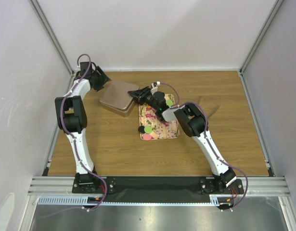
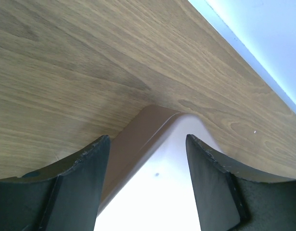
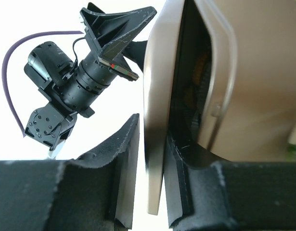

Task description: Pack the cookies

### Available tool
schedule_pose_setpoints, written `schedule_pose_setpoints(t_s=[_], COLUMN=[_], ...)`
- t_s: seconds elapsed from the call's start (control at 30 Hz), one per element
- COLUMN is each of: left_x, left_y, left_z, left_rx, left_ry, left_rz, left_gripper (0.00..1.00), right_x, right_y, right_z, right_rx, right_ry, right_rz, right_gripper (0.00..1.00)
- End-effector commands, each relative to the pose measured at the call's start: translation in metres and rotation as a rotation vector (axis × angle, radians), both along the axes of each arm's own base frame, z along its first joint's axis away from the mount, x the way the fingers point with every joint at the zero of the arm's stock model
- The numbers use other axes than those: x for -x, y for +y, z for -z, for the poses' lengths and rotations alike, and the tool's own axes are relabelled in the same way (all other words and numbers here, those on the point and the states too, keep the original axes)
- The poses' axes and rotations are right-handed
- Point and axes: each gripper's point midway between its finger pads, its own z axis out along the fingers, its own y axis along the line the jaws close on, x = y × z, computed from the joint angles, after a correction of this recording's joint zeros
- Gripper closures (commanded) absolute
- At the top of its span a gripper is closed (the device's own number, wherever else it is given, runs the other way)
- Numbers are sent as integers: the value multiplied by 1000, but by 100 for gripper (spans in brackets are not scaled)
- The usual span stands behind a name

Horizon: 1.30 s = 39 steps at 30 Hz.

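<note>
Green (image 1: pixel 148 129), black (image 1: pixel 141 130) and pink (image 1: pixel 147 137) cookies lie on the near end of the floral tray (image 1: pixel 173 132). A brown tin (image 1: pixel 116 96) sits to its left. My right gripper (image 1: pixel 137 95) reaches over the tray to the tin's right edge. In the right wrist view the lid's rim (image 3: pixel 159 72) stands between the jaws of the right gripper (image 3: pixel 152 127); the right finger touches it, and the left finger (image 3: pixel 123 163) is a little clear of it. My left gripper (image 1: pixel 99 79) (image 2: pixel 148 137) is open astride the tin's far left corner (image 2: pixel 150 122).
The right arm's wrist covers the far half of the tray. Behind the lid's rim a dark gap (image 3: pixel 191 96) shows into the tin's base (image 3: pixel 253 86). The left arm's wrist (image 3: pixel 75 82) is to the left of the tin. White walls and metal posts enclose the wooden table (image 1: pixel 220 134).
</note>
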Motion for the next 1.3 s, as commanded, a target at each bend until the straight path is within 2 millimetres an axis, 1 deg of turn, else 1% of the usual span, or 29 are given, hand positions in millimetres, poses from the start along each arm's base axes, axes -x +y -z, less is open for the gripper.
schedule_pose_setpoints(t_s=[0.0,0.03,0.13,0.23,0.27,0.33,0.43,0.5,0.53,0.63,0.97,1.07,1.27], left_x=[-10,-10,-10,-11,-11,-12,-12,-12,-12,-12,-11,-11,-11], left_y=[-2,-1,0,-3,-4,-5,-9,-10,-11,-14,-17,-18,-20], left_z=[-11,-10,-9,-7,-6,-6,-4,-2,-1,1,2,3,2], left_rx=[-22,-26,-31,-30,-31,-34,-38,-38,-40,-43,-53,-53,-64], left_ry=[-34,-33,-31,-29,-25,-27,-23,-16,-14,-12,-5,-3,-5], left_rz=[33,33,40,52,57,62,74,80,82,91,100,104,108], left_gripper=[30,30,30,30,30,30,30,31,31,31,31,31,31], right_x=[-1,-1,0,1,2,3,5,8,8,9,14,14,16], right_y=[-8,-11,-16,-21,-23,-27,-32,-36,-38,-45,-55,-58,-56], right_z=[-31,-27,-29,-28,-24,-25,-22,-16,-19,-17,-12,-18,-30], right_rx=[-28,-26,-26,-20,-15,-15,-10,0,0,8,26,28,60], right_ry=[-52,-46,-50,-48,-38,-39,-34,-25,-31,-27,-23,-37,-68], right_rz=[22,25,29,32,32,33,32,32,34,41,45,49,36], right_gripper=[70,70,70,70,70,70,71,70,70,70,69,69,66])
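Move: The lid sits over the cookie box with its right side still raised. Its middle is about 5 cm left and 1 cm back of the right fingers, roughly 1 cm lower, and the box's middle is 5 cm left, 3 cm back and 5 cm down. The flowered tray lies some 14 cm right and 12 cm back, about 8 cm lower. From the left hand, the lid's middle is about 7 cm back, 6 cm right and 2 cm below. The right hand, its fingers already loosened around the lid's right edge, draws out to its right by about 5.5 cm and sinks some 2 cm, easing slightly back, so that the edge comes free from between the fingertips. Meanwhile the left hand, fingers staying well open astride the lid's left edge near the far corner, lowers nearly 2 cm towards it and then slips a little over 1 cm right. ##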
